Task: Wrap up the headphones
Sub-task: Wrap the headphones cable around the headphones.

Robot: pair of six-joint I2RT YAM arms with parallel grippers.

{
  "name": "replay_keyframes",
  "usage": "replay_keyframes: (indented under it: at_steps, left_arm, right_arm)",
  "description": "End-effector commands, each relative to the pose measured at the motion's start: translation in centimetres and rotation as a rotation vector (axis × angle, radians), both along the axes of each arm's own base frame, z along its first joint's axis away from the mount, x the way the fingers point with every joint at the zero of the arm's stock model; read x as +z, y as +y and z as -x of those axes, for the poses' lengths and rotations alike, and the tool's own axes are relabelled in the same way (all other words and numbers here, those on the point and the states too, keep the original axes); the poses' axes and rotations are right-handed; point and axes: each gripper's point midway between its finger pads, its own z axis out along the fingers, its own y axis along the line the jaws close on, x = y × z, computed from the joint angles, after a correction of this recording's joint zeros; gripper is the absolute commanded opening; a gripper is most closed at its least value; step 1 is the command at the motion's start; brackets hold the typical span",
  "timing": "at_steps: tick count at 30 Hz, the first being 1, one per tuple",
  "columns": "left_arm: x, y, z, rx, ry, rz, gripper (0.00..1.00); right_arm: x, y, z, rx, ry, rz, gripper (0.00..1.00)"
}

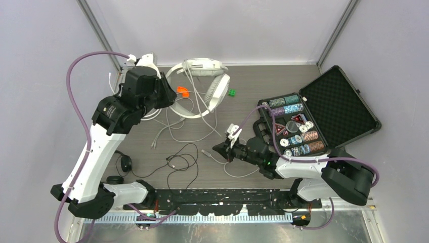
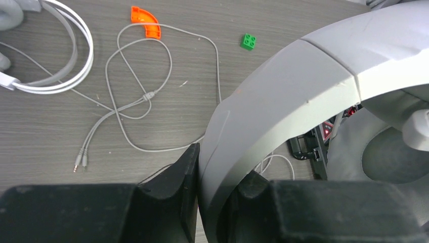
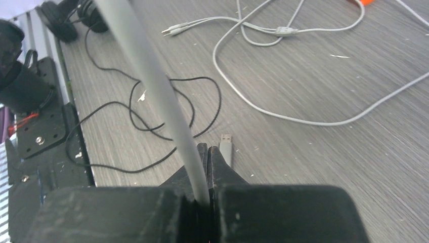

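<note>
White headphones (image 1: 212, 88) are held up over the back middle of the table with thin white cords (image 1: 195, 134) trailing toward me. My left gripper (image 1: 167, 96) is shut on a wide white headband (image 2: 303, 86), which fills the gap between its fingers; that headset's ear cup (image 2: 389, 152) shows at the right. A second white headband (image 2: 76, 50) lies further off. My right gripper (image 1: 221, 149) is shut on a white cord (image 3: 152, 81) that rises taut from between its fingers (image 3: 202, 152). A grey USB plug (image 3: 226, 147) lies just beyond them. The black headphones (image 1: 124, 164) and their black cord (image 1: 182, 159) lie front left.
An open black foam-lined case of chips (image 1: 313, 116) stands at the right. An orange curved piece (image 1: 182, 91) and a green brick (image 1: 231, 92) lie near the white headphones. Twin audio plugs (image 2: 80, 163) end one cord. Grey walls enclose the table on three sides.
</note>
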Motion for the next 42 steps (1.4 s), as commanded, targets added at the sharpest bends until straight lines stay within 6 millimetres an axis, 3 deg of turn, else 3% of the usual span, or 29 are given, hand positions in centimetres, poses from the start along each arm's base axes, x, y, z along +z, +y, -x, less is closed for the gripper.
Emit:
replay_keyframes:
  at_steps: [1, 11, 19, 24, 27, 33, 39, 42]
  left_arm:
    - [4.6, 0.3, -0.1, -0.027, -0.119, 0.047, 0.00]
    - [6.2, 2.8, -2.0, 0.056, -0.173, -0.004, 0.00]
    - [6.8, 2.9, -2.7, 0.061, -0.190, -0.002, 0.00]
    - [6.2, 0.2, -0.5, -0.166, -0.156, 0.005, 0.00]
    - [4.1, -1.6, 2.0, -0.406, -0.108, -0.070, 0.00]
    - [0.0, -4.7, 6.6, -0.849, -0.080, -0.113, 0.00]
    - [-2.2, -5.1, 9.3, -1.149, -0.162, -0.223, 0.00]
    - [-3.6, -5.0, 9.8, -1.264, -0.222, -0.327, 0.00]
  right_arm:
    - [3.1, -0.5, -1.2, -0.025, -0.003, -0.143, 0.01]
    - [3.3, -0.7, 0.2, 0.040, 0.008, -0.154, 0.01]
    - [2.9, -0.6, 0.4, 0.055, 0.014, -0.147, 0.01]
    - [3.0, -1.3, -1.0, -0.013, 0.012, -0.156, 0.01]
    - [3.6, -2.2, -2.6, -0.068, 0.022, -0.170, 0.01]
    - [5.2, -3.6, -3.7, -0.098, 0.027, -0.203, 0.01]
    - [6.4, -4.9, -3.8, -0.131, 0.036, -0.222, 0.06]
    - [6.9, -5.1, -3.3, -0.117, 0.050, -0.212, 0.03]
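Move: The left hand already grips the headphones' headband: their middle lies about 9 cm to its right and 2 cm forward, roughly level. The cable pinch in the right hand is some 8 cm back, 12 cm right and 25 cm below it. From the right hand, the headphones are about 10 cm forward, 3 cm left and 24 cm up; on the table some 13 cm below, the USB plug lies 2 cm forward and 4 cm left, the black cable 4 cm back and 14 cm left. Keeping hold of the headband, the left hand first drifts about 3 cm left and 2 cm forward and up, then swings back, right and down, roughly 12 cm in all, turning clockwise about 50 degrees to bring the ear cups round to the right hand. The right hand keeps the cable pinched, shifts slightly forward and back, then goes some 5 cm up with 4 cm right and 3 cm forward. ##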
